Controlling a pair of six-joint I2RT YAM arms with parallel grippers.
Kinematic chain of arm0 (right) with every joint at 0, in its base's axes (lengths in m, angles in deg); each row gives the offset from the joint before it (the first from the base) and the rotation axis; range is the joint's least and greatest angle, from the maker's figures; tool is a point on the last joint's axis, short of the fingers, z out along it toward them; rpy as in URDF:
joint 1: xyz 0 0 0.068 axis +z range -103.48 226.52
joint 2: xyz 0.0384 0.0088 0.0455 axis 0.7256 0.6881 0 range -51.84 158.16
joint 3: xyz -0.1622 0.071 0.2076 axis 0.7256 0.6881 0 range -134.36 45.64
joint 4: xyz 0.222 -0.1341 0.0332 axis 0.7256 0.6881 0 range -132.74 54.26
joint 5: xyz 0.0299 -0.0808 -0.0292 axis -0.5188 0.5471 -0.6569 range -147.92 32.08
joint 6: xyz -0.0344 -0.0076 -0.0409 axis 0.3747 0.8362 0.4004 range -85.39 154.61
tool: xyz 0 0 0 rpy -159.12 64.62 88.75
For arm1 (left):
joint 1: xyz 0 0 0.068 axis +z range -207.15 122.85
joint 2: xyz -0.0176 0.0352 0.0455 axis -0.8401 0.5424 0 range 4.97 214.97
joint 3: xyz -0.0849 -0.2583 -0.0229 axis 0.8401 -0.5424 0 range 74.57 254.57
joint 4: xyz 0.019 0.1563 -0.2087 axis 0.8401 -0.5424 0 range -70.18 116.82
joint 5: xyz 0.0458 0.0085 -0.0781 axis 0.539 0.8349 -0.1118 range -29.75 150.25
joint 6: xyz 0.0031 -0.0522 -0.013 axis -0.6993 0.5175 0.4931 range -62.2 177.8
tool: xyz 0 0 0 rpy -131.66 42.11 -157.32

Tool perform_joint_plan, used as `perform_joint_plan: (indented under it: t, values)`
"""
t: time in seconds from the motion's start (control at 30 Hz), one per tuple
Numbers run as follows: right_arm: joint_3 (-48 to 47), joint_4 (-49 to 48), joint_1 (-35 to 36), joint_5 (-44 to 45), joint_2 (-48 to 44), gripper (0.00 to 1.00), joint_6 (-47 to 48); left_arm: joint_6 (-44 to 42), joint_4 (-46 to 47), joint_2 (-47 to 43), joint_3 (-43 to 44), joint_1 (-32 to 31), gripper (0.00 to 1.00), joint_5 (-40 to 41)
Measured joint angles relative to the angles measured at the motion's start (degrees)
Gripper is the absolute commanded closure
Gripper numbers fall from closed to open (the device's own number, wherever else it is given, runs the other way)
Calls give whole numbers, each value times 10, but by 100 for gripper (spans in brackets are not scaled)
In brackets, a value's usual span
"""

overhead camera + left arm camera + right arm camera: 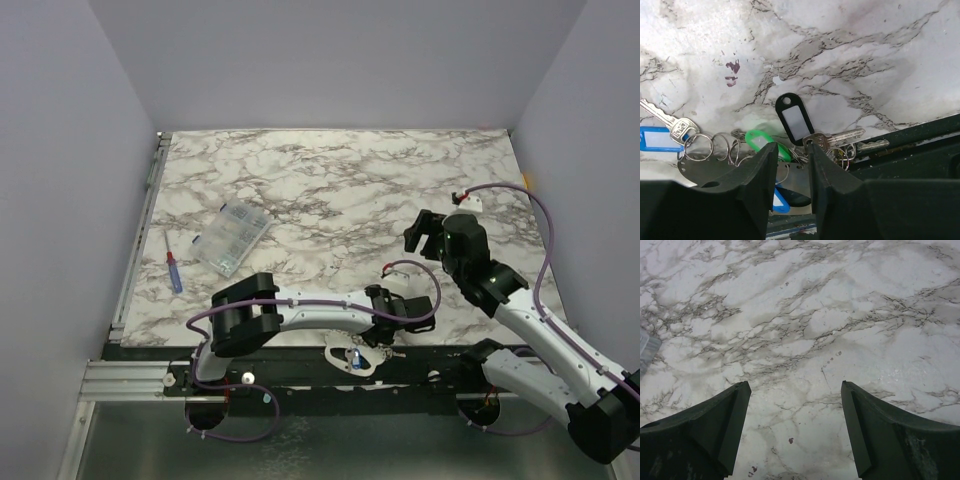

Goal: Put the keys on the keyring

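The keys (356,359) lie in a bunch at the table's near edge, with a pale flat plate partly under them. In the left wrist view I see a black tag (796,120), a green tag (756,138), blue tags (655,139), silver keys (842,136) and wire rings (697,147) over a flat grey plate (797,182). My left gripper (791,146) (373,342) hangs just above the bunch. Its jaws are narrow with a gap, either side of the ring cluster. My right gripper (418,232) (795,385) stands open over bare marble.
A clear compartment box (232,238) lies at the left middle of the table, its corner showing in the right wrist view (646,350). A red and blue screwdriver (174,270) is near the left edge. The black front rail (920,137) runs right beside the keys.
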Motion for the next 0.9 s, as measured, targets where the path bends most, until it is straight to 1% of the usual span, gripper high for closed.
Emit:
perform_joint_plan:
  t: [0.27, 0.4, 0.47, 0.53, 0.63, 0.73, 0.83, 0.9]
  values:
    - [7, -3, 0, -5, -5, 17, 0, 5, -10, 11, 4, -6, 68, 0]
    - [8, -3, 0, -11, -8, 17, 0, 5, -9, 21, 8, -8, 61, -1]
    - [8, -3, 0, -13, -10, 17, 0, 5, -9, 23, 8, -9, 61, -3]
    - [8, -4, 0, -14, -10, 17, 0, 5, -10, 23, 9, -11, 64, -5]
    - [9, -7, 0, -15, -12, 17, 0, 5, -10, 24, 14, -13, 72, -12]
    - [10, -7, 0, -15, -14, 17, 0, 4, -10, 28, 15, -14, 84, -21]
    - [10, -7, 0, -15, -14, 17, 1, 5, -9, 31, 16, -16, 91, -26]
    - [10, -7, 0, -15, -14, 17, 1, 5, -10, 31, 16, -17, 99, -30]
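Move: The black key tag lies just in front of the left hand, its middle about 2 cm ahead, level sideways and roughly 2 cm below. The green tag is some 3 cm to the hand's left, neither ahead nor back; a loose-looking key is about 5 cm right and 1 cm ahead. The metal plate spreads around 5 cm left and 4 cm back, all about 2 cm below. From the right hand the black tag is about 17 cm back, 10 cm left and 16 cm below. The black tag's near end, among the rings and key head, is where the left fingers close: the left hand draws back about 2 cm towards the table's near edge and sinks some 1.5 cm. The part-open fingers narrow a little, widen briefly, then close nearly shut, seeming to pinch the tag's near end or what hangs there, with the wrist almost unturned. ##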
